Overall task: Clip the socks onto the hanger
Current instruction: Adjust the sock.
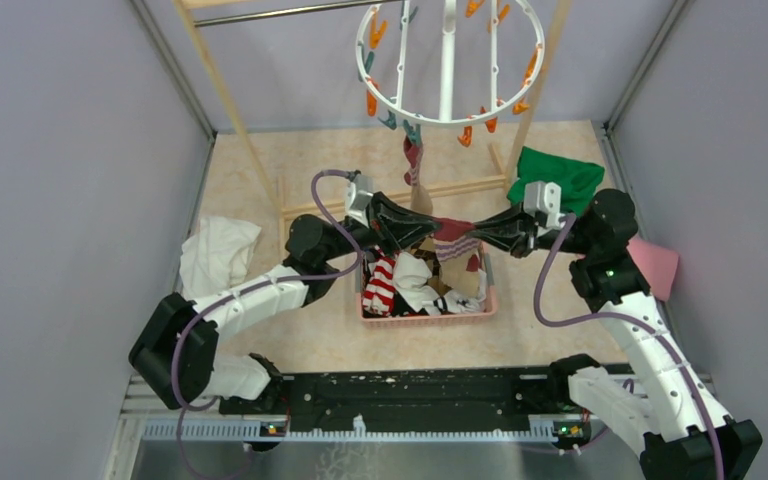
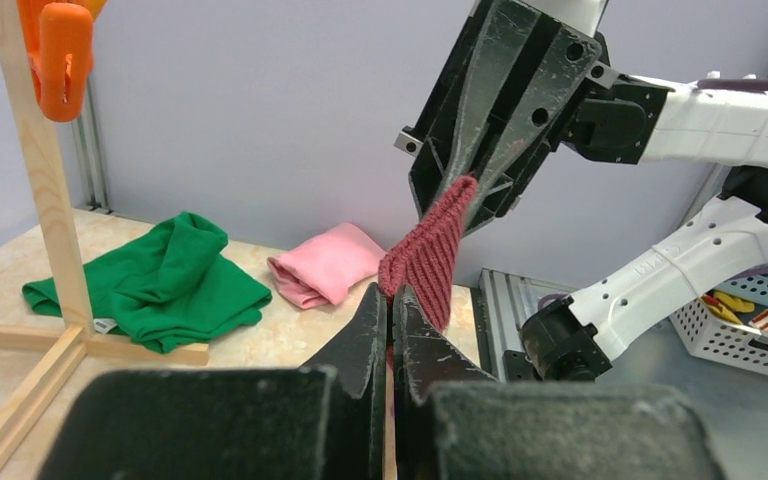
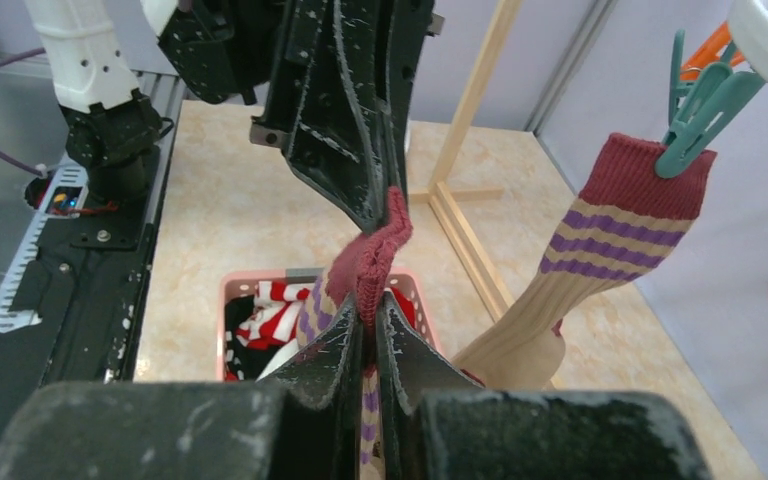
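A tan sock with purple stripes and a maroon cuff (image 1: 454,236) is stretched between both grippers above the pink basket (image 1: 428,317). My left gripper (image 1: 429,231) is shut on one edge of the cuff (image 2: 432,250). My right gripper (image 1: 481,237) is shut on the opposite edge (image 3: 378,255). In the left wrist view the left fingertips (image 2: 393,302) pinch the ribbed cuff. A matching sock (image 3: 600,235) hangs from a teal peg (image 3: 695,105) on the round white hanger (image 1: 449,62). More socks (image 1: 400,282), red-and-white striped among them, lie in the basket.
A green cloth (image 1: 560,175) and a pink cloth (image 1: 655,265) lie at the right, a white cloth (image 1: 218,255) at the left. The wooden rack frame (image 1: 228,100) stands behind the basket, its base bar (image 1: 380,200) just beyond the grippers.
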`<state>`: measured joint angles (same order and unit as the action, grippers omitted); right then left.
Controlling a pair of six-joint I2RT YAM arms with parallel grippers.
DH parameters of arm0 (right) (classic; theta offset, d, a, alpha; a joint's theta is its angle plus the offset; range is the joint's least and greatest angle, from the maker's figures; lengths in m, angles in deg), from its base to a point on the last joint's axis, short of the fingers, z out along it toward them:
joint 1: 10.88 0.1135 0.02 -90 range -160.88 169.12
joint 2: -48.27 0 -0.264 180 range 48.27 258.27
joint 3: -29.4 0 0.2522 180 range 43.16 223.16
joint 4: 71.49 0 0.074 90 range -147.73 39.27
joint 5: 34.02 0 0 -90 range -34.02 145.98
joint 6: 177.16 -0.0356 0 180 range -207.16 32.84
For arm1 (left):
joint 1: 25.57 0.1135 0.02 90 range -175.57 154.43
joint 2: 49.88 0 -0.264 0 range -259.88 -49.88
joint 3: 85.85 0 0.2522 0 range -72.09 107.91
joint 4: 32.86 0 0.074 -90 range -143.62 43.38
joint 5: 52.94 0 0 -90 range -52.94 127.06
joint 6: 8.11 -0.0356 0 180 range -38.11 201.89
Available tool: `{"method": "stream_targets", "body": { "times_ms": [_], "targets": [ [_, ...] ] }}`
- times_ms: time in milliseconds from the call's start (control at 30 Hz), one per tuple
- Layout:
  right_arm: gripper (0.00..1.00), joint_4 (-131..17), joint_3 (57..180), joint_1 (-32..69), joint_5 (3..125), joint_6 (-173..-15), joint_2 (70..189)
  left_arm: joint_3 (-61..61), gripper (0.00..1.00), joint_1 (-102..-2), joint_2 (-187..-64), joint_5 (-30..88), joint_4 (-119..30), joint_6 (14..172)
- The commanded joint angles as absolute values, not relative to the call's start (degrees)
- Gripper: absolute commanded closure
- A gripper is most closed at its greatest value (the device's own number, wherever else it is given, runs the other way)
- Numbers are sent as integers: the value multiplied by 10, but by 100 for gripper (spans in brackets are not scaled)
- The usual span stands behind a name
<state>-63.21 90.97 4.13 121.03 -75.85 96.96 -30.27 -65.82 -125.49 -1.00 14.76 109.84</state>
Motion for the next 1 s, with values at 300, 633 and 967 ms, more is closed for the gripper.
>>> {"method": "stream_targets", "body": {
  "times_ms": [300, 633, 967],
  "targets": [
    [100, -655, 914, 45, 1202, -785, 958, -255, 83, -656, -1270, 80, 157, 1163],
    [100, -690, 921, 8, 1160, -842, 962, -268, 38, -655, -1210, 141, 98, 1145],
    [100, -646, 964, -11, 1112, -802, 989, -311, 18, -655, -1164, 120, 97, 1075]
  ]
}}
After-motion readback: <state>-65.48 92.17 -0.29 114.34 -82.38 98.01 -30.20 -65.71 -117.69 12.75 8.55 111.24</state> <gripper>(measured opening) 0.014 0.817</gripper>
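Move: The sock's cuff is stretched between both closed grippers, its middle about 4 cm to the left hand's right and 4 cm to the right hand's left, roughly level with them. The basket sits some 27 cm below the left hand, 1 cm ahead and 1 cm to its right. From the right hand, the nearest orange clip is about 18 cm ahead, 2 cm left and 4 cm higher; the clipped sock's cuff is 17 cm ahead, 12 cm left and about level. The sock's cuff is let go by the left fingers, which open wide while that hand carries on forward about 3.5 cm, then backs off to the left and up, rising some 4 cm in all. The right hand keeps its pinch on the other edge and, from midway on, takes the sock forward towards the orange clip and a little right, turning about 10 degrees clockwise. ##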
